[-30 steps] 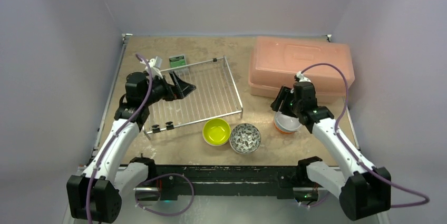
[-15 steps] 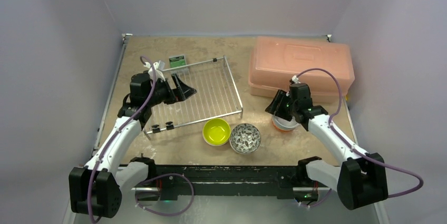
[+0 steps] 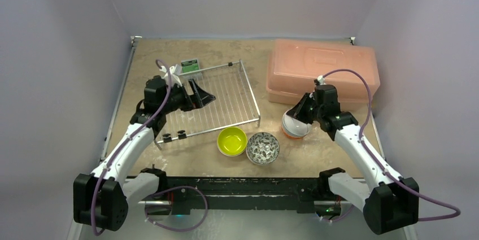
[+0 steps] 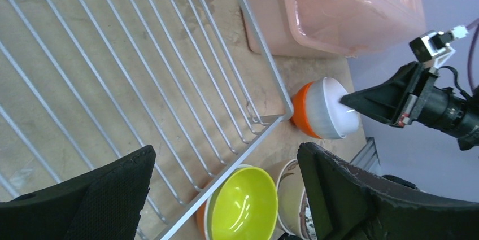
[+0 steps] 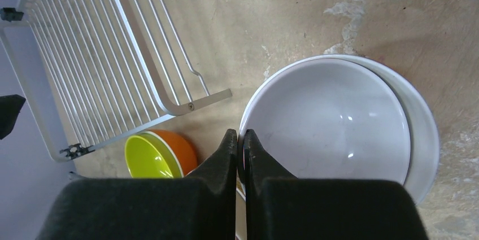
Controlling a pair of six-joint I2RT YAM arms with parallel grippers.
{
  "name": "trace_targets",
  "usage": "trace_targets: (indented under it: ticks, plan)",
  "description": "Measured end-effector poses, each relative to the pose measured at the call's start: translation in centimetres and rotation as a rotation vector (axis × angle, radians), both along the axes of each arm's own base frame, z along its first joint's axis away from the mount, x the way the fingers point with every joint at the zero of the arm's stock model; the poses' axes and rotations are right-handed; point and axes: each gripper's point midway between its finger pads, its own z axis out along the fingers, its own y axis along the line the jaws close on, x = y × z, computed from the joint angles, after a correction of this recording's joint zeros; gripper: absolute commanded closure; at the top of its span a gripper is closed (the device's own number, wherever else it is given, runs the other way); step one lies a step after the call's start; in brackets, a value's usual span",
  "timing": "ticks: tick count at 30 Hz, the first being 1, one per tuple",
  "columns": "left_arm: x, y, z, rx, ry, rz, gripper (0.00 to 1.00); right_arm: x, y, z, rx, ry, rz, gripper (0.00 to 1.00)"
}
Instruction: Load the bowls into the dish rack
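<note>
My right gripper (image 3: 303,113) (image 5: 240,138) is shut on the far left rim of a white bowl (image 5: 333,121) (image 3: 294,121). That bowl is tilted and nested in an orange bowl (image 3: 290,135) (image 4: 300,114) on the table, right of the dish rack (image 3: 226,104) (image 4: 169,65). A lime-green bowl (image 3: 232,140) (image 5: 144,158), stacked in another orange bowl (image 5: 182,148), and a black-and-white patterned bowl (image 3: 262,148) sit just in front of the rack. My left gripper (image 3: 201,95) (image 4: 226,155) hovers open over the rack's left half, holding nothing. The rack has no bowls in it.
A pink translucent lidded box (image 3: 322,70) (image 4: 339,8) stands at the back right, just behind the right gripper. A small green object (image 3: 190,66) lies behind the rack's far edge. Grey walls close in on three sides.
The right gripper has shut on the white bowl's rim, and the nested bowls have tipped and shifted left. The left gripper has drifted slightly right over the rack, still open.
</note>
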Motion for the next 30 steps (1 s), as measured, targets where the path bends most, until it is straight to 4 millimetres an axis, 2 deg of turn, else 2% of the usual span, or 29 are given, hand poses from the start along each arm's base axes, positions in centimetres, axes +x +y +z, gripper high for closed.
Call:
trace_targets:
  ticks: [7,11,16,21,26,30]
  plan:
    - [-1.2,-3.7,0.5,-0.029,-0.013,-0.097,0.03,0.0,-0.1,0.1,-0.002,0.0,-0.01,1.0]
    - [-1.4,-5.1,0.6,-0.051,-0.011,-0.125,0.03,0.0,-0.5,0.8,-0.005,-0.029,-0.03,1.0]
    - [-1.8,-7.1,1.2,-0.078,-0.03,-0.16,0.03,-0.3,-0.8,3.3,0.017,-0.116,-0.052,1.0]
    - [-2.4,-9.1,0.9,-0.093,-0.018,-0.197,0.02,0.0,-0.9,5.1,0.03,-0.17,-0.067,1.0]
    - [-3.5,-12.2,0.9,-0.11,-0.022,-0.261,0.02,-0.2,-0.8,6.4,0.064,-0.201,-0.079,1.0]
    - [-4.5,-15.3,0.7,-0.115,-0.032,-0.328,0.02,-0.7,-0.3,8.9,0.141,-0.27,-0.078,1.0]
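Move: The right fingers are already shut on the left rim of the top white bowl; its stack lies about 5 cm right, 2 back and 4 below. From the right hand the dish rack's middle is some 31 cm left and 3 ahead, the patterned bowl 11 left and 12 back. The open left hand hangs over the rack's middle, the top white bowl about 34 cm to its right, 5 back and 6 lower; the green bowl is 9 right and 13 back. The right fingers keep their pinch on the top white bowl's rim and, after a brief hold, raise it about 10 cm almost straight up, the fingers tipping upward some 15 degrees. Meanwhile the left hand, jaws staying wide open, sweeps about 15 cm right and a little back, level above the rack towards the raised bowl, turning clockwise, and touches nothing. ##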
